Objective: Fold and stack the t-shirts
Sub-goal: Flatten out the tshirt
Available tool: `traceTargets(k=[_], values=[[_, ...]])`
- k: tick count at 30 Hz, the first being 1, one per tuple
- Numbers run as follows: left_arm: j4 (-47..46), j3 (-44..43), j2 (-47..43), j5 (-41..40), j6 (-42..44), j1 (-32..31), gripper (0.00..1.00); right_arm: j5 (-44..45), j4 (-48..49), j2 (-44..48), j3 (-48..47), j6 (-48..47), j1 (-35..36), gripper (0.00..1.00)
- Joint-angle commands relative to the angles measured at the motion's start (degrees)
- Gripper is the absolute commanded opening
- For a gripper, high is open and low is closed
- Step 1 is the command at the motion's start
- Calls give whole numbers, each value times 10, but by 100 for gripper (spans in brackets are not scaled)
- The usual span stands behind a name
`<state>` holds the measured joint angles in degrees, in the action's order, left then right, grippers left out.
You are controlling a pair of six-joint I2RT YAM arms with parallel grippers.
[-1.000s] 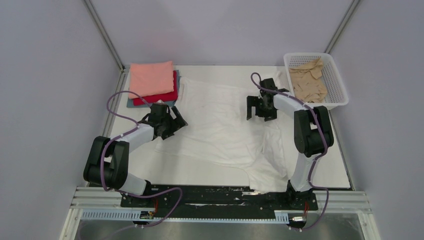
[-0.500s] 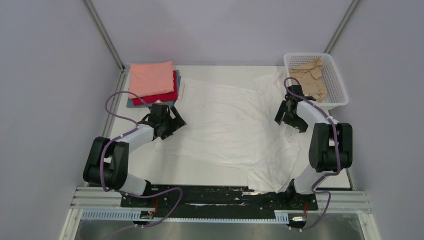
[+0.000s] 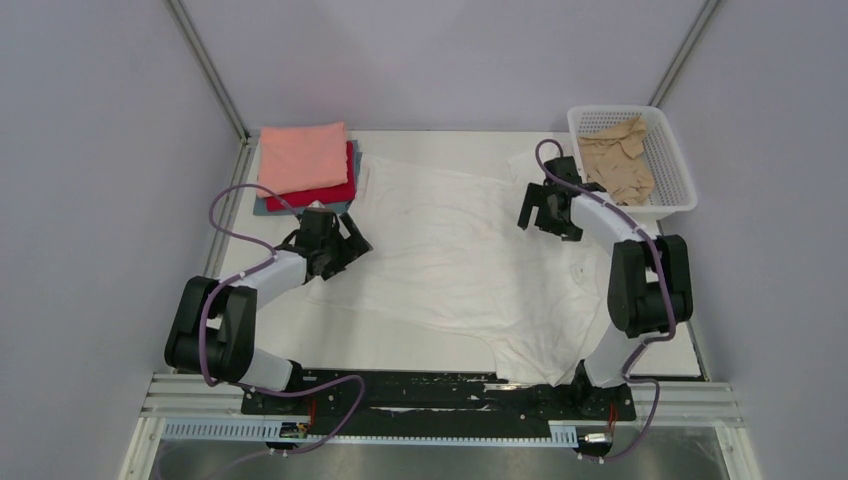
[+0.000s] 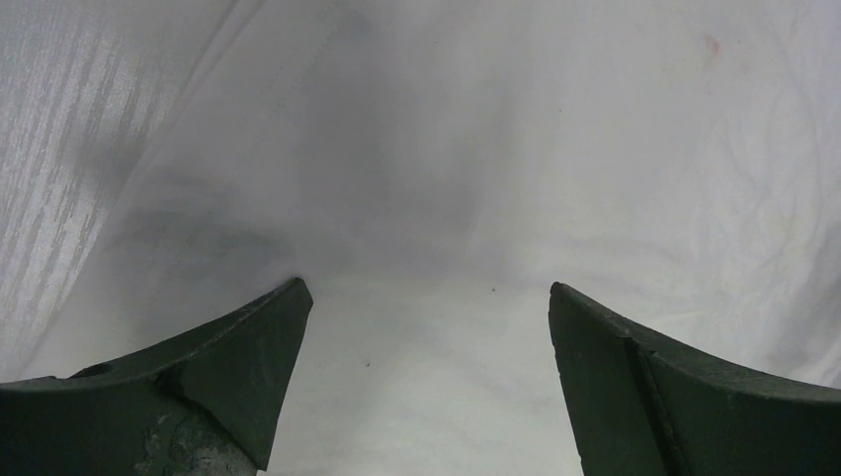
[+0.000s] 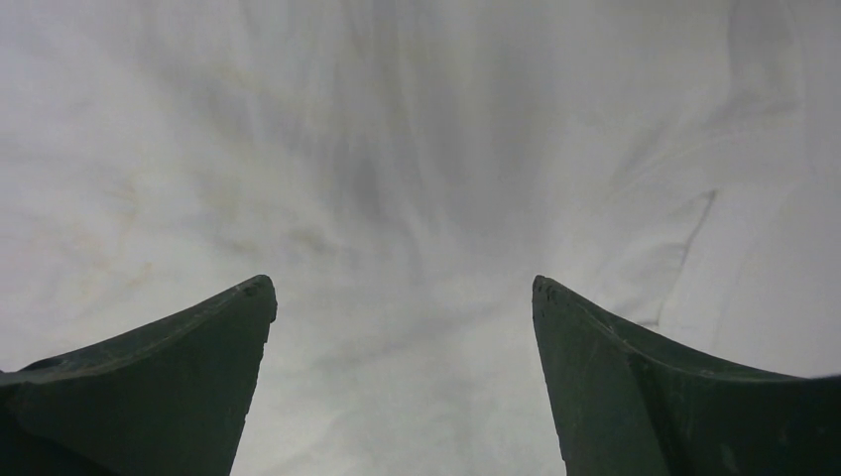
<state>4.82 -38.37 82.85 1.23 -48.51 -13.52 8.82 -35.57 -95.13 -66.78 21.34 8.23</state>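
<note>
A large white t-shirt [image 3: 450, 260] lies spread over the middle of the table. My left gripper [image 3: 335, 243] stands open low over its left edge, with only white cloth [image 4: 496, 149] between the fingers [image 4: 424, 288]. Open as well, my right gripper [image 3: 543, 218] hovers over the shirt's far right part, near a seam [image 5: 694, 228], and nothing sits between its fingers [image 5: 401, 283]. At the back left, folded shirts are stacked: salmon-pink [image 3: 303, 155] on top, then red [image 3: 340, 188], then grey-blue [image 3: 262, 207]. A tan-beige shirt [image 3: 615, 160] lies crumpled in the basket.
The white lattice basket [image 3: 672, 165] stands at the back right corner, close to my right arm. Metal frame posts and grey walls enclose the table on three sides. The black base rail [image 3: 440, 392] runs along the near edge.
My right gripper swung right, then back toward the far middle-right. The white shirt's right side, folded inward before, now lies spread out toward the basket. The left arm barely moved.
</note>
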Motion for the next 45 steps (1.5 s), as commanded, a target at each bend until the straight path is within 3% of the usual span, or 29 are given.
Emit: traceTargets(k=[1, 18, 27, 30, 34, 39, 45], values=[[37, 25, -2, -16, 3, 2, 100, -19, 56, -99, -89, -16, -4, 100], [22, 10, 17, 7, -11, 2, 100, -57, -36, -417, -454, -101, -28, 100], [43, -16, -12, -10, -14, 0, 100, -70, -63, -443, -593, -144, -29, 100], [77, -15, -67, -48, -13, -9, 100, -58, -64, -371, -555, -161, -9, 100], [148, 9, -168, -117, -22, -16, 100, 24, -58, -232, -451, -150, 33, 100], [255, 70, -290, -197, -69, -16, 100, 69, -30, -67, -257, -51, 71, 100], [292, 133, -362, -208, -119, -9, 100, 103, 16, 112, -28, 83, 84, 100]])
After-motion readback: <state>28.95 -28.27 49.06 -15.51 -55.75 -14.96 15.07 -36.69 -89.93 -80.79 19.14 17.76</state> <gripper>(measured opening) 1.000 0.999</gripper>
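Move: The white t-shirt's far right part lies about 13 cm ahead of the right hand, 3 cm left and 5 cm below; the basket is also 13 cm ahead, some 18 cm right. The left hand, down on the shirt, has the shirt's near left corner about 10 cm back and 9 cm left; the folded stack is roughly 17 cm ahead and 10 cm left. Right hand dips, pushes the t-shirt 20 cm forward, then lifts back; left holds, then lifts off towards near-left corner. ##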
